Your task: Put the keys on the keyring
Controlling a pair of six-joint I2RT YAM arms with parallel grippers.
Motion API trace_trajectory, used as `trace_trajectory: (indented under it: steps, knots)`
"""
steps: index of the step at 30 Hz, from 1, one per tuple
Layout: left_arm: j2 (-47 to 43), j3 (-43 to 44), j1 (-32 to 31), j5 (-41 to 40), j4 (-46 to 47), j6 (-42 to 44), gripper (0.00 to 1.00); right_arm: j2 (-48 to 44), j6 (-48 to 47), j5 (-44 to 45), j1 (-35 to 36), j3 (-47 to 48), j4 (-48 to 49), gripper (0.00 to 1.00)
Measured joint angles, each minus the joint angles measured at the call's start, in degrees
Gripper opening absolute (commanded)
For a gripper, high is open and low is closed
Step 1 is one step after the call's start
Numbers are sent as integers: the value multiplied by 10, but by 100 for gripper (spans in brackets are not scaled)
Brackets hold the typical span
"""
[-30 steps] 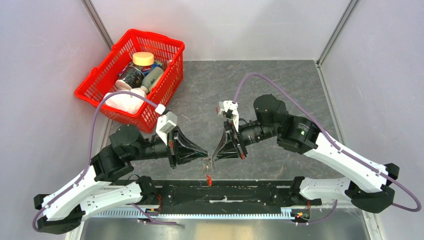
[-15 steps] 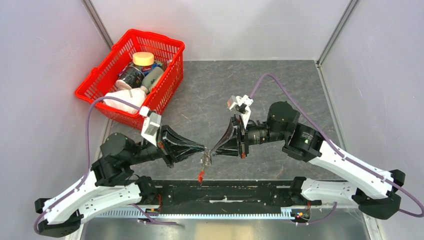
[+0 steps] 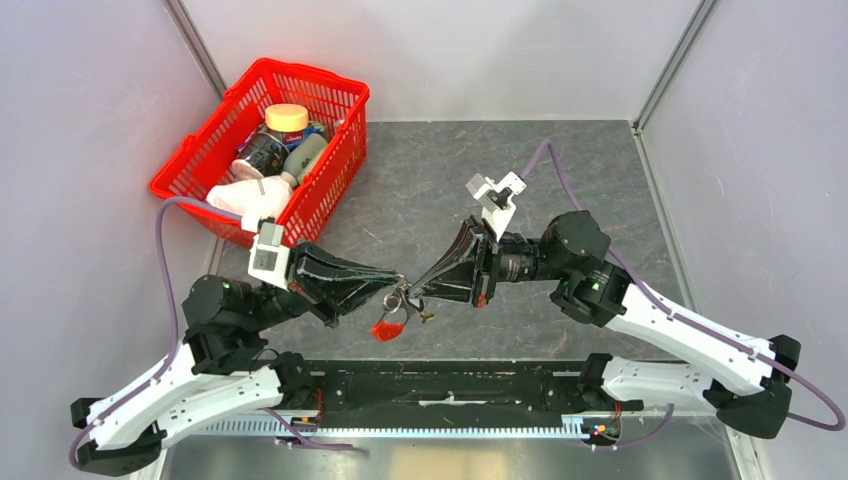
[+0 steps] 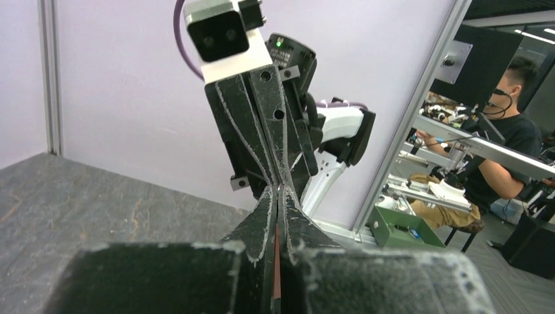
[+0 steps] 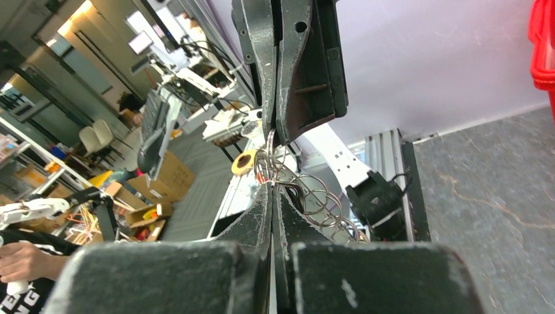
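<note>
In the top view both grippers meet tip to tip above the near middle of the table. My left gripper [image 3: 396, 293] is shut on the keyring [image 3: 402, 299], and its red strap [image 3: 386, 327] hangs under the tips. My right gripper [image 3: 413, 291] is shut on a small flat metal piece [image 5: 288, 186], apparently one of the keys, right at the wire ring [image 5: 269, 156]. A short chain of small rings [image 5: 322, 201] dangles from that piece. The left wrist view shows only a red sliver [image 4: 277, 256] between the shut fingers.
A red plastic basket [image 3: 205, 128] holding jars and a white cloth stands at the back left. The black base rail [image 3: 450, 385] runs along the near edge. Grey walls close in both sides of the table.
Both grippers, still joined at the ring, have risen and shifted slightly left and away from the rail. The red strap now swings free under them, and both wrists have tilted.
</note>
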Motion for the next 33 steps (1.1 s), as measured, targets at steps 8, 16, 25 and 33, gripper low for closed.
trace_trajectory:
  steps: [8,16,25,33]
  knots:
    - [0,-9,0,-10,69,-3,2,25,77,2,1,-22,135,0]
    - [0,-14,0,-13,111,-5,2,52,143,8,4,-42,250,0]
    - [7,-15,0,-13,158,-9,2,86,219,22,6,-57,381,0]
    - [12,-15,0,-12,187,-12,2,130,289,22,7,-57,484,0]
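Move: Between the two shut grippers, the keyring bundle hangs about 3 cm below and 2 cm back from the left hand, level with it sideways. From the right hand the bundle lies some 2 cm to the left, 1 cm back and 1 cm below. The red tag dangles lowest, roughly 7 cm below, 4 cm back and 1 cm left of the left hand, which is about 5 cm below, 3 cm back and 3 cm left of the right. Lifting together, both hands rise about 5 cm with a drift of nearly 2 cm to the robot's left, easing as they go and staying almost tip to tip. Both keep their shut grip on the rings; the fingers tip upward as they climb, the left by some 15 degrees and the right more, with a slight counter-clockwise turn. ##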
